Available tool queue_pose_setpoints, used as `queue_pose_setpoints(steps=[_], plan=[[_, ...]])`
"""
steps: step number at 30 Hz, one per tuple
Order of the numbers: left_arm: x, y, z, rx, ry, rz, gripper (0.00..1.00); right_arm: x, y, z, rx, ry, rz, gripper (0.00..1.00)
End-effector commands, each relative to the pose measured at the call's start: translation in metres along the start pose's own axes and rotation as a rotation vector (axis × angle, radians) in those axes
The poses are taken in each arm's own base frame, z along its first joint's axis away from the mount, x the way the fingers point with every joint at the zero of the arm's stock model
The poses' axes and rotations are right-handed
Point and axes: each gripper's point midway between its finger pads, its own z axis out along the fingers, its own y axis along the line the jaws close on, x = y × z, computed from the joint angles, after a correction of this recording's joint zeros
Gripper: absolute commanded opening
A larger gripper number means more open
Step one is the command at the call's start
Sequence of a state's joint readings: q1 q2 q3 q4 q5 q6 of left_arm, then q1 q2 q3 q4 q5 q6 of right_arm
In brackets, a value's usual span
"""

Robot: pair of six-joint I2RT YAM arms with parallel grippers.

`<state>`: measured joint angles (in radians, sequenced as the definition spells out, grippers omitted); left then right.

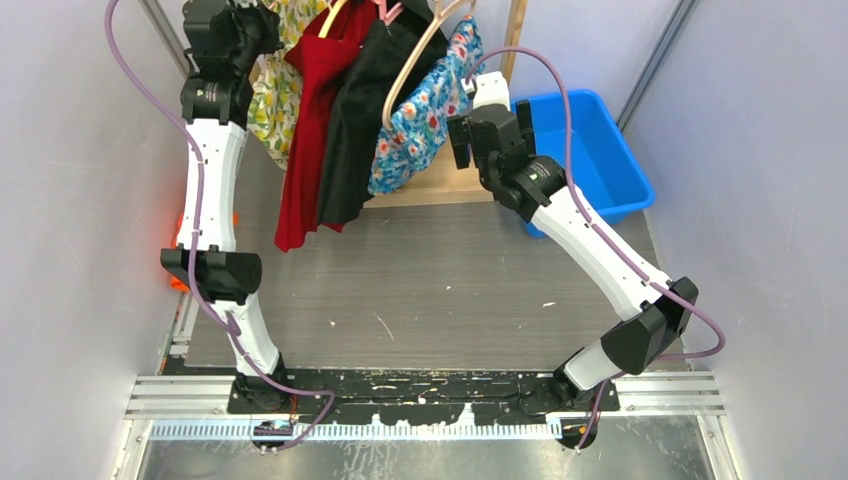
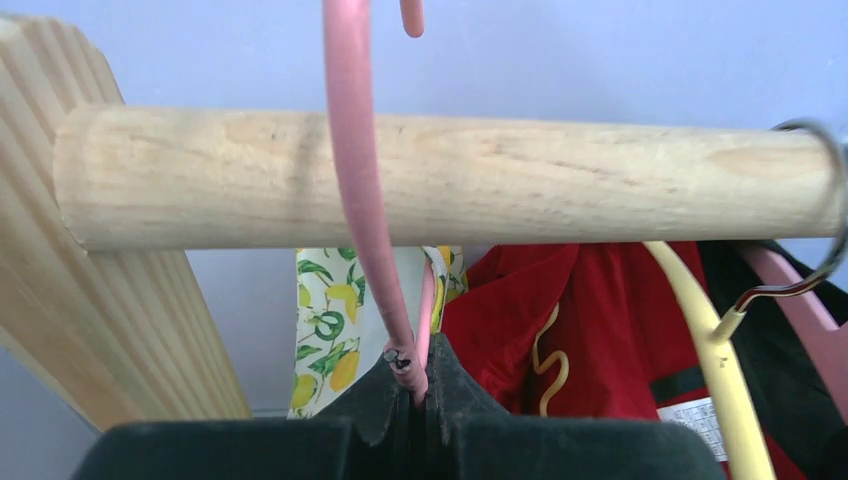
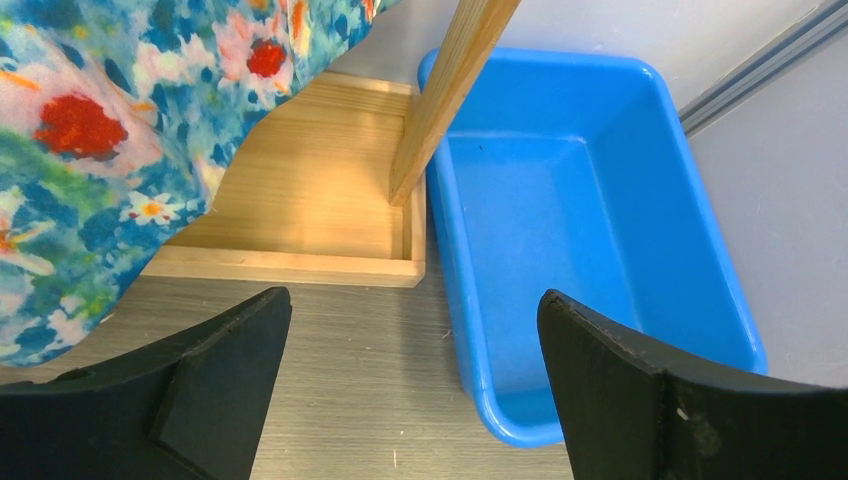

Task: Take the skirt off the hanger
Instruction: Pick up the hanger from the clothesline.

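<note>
A pink hanger [image 2: 355, 180] hooks over the wooden rod [image 2: 450, 180] of the clothes rack. My left gripper [image 2: 430, 390] is shut on the hanger's neck just below the rod. Right behind it hangs the lemon-print skirt [image 2: 330, 320]. From above, the left gripper [image 1: 240, 30] sits at the rack's left end, against that skirt [image 1: 275, 90]. My right gripper [image 3: 415, 330] is open and holds nothing. It hovers high between the blue floral garment [image 3: 90, 150] and the bin, at the rack's right end [image 1: 478, 135].
A red garment [image 1: 315, 120], a black one [image 1: 355, 130] and the blue floral one [image 1: 425, 110] hang on the same rod. A cream hanger [image 2: 715, 360] carries the red one. A blue bin [image 1: 590, 150] stands right of the rack's wooden base [image 3: 310, 210] and post [image 3: 455, 90].
</note>
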<state>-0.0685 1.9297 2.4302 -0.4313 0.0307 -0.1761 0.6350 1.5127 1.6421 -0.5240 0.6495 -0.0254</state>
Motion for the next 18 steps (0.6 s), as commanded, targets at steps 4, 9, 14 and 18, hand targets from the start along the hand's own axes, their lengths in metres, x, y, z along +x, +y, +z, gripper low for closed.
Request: queue_pose_setpoints(steps=[4, 9, 14, 18], plan=[[-0.062, -0.015, -0.036, 0.064, -0.140, 0.012, 0.00, -0.009, -0.004, -0.001, 0.016, -0.037, 0.028, 0.98], [-0.016, -0.011, -0.045, 0.065, -0.009, 0.052, 0.00, -0.007, -0.006, -0.003, 0.014, -0.035, 0.023, 0.98], [-0.005, -0.010, -0.069, 0.078, 0.043, 0.115, 0.00, -0.003, -0.007, -0.005, 0.010, -0.029, 0.011, 0.98], [-0.014, -0.011, -0.096, 0.086, 0.046, 0.166, 0.00, -0.001, -0.007, -0.007, 0.004, -0.025, 0.013, 0.98]])
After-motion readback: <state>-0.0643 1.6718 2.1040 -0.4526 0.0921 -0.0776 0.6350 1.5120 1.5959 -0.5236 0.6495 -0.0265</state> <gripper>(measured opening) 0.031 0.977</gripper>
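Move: The left hand already holds the lemon skirt's pink hanger by its neck, with the hook tip showing above the clothesline rod. The nearest stretch of rod is about 3 cm ahead and 7 cm above this hand. The rack's left post stands some 7 cm left and 3 cm ahead; the red skirt's cream hanger is roughly 9 cm right, 3 cm ahead and 2 cm higher. From the right hand, that rod stretch lies about 17 cm ahead, 33 cm left and 22 cm above. Easing up barely 1 cm, the left hand draws the pink hanger back towards the robot, about 6 cm and gathering speed, away from the rod. It sinks some 3 cm from its highest point on the way, fingers still shut on the hanger's neck. The right hand, empty and open, sinks about 2 cm beside the flowered skirt. ##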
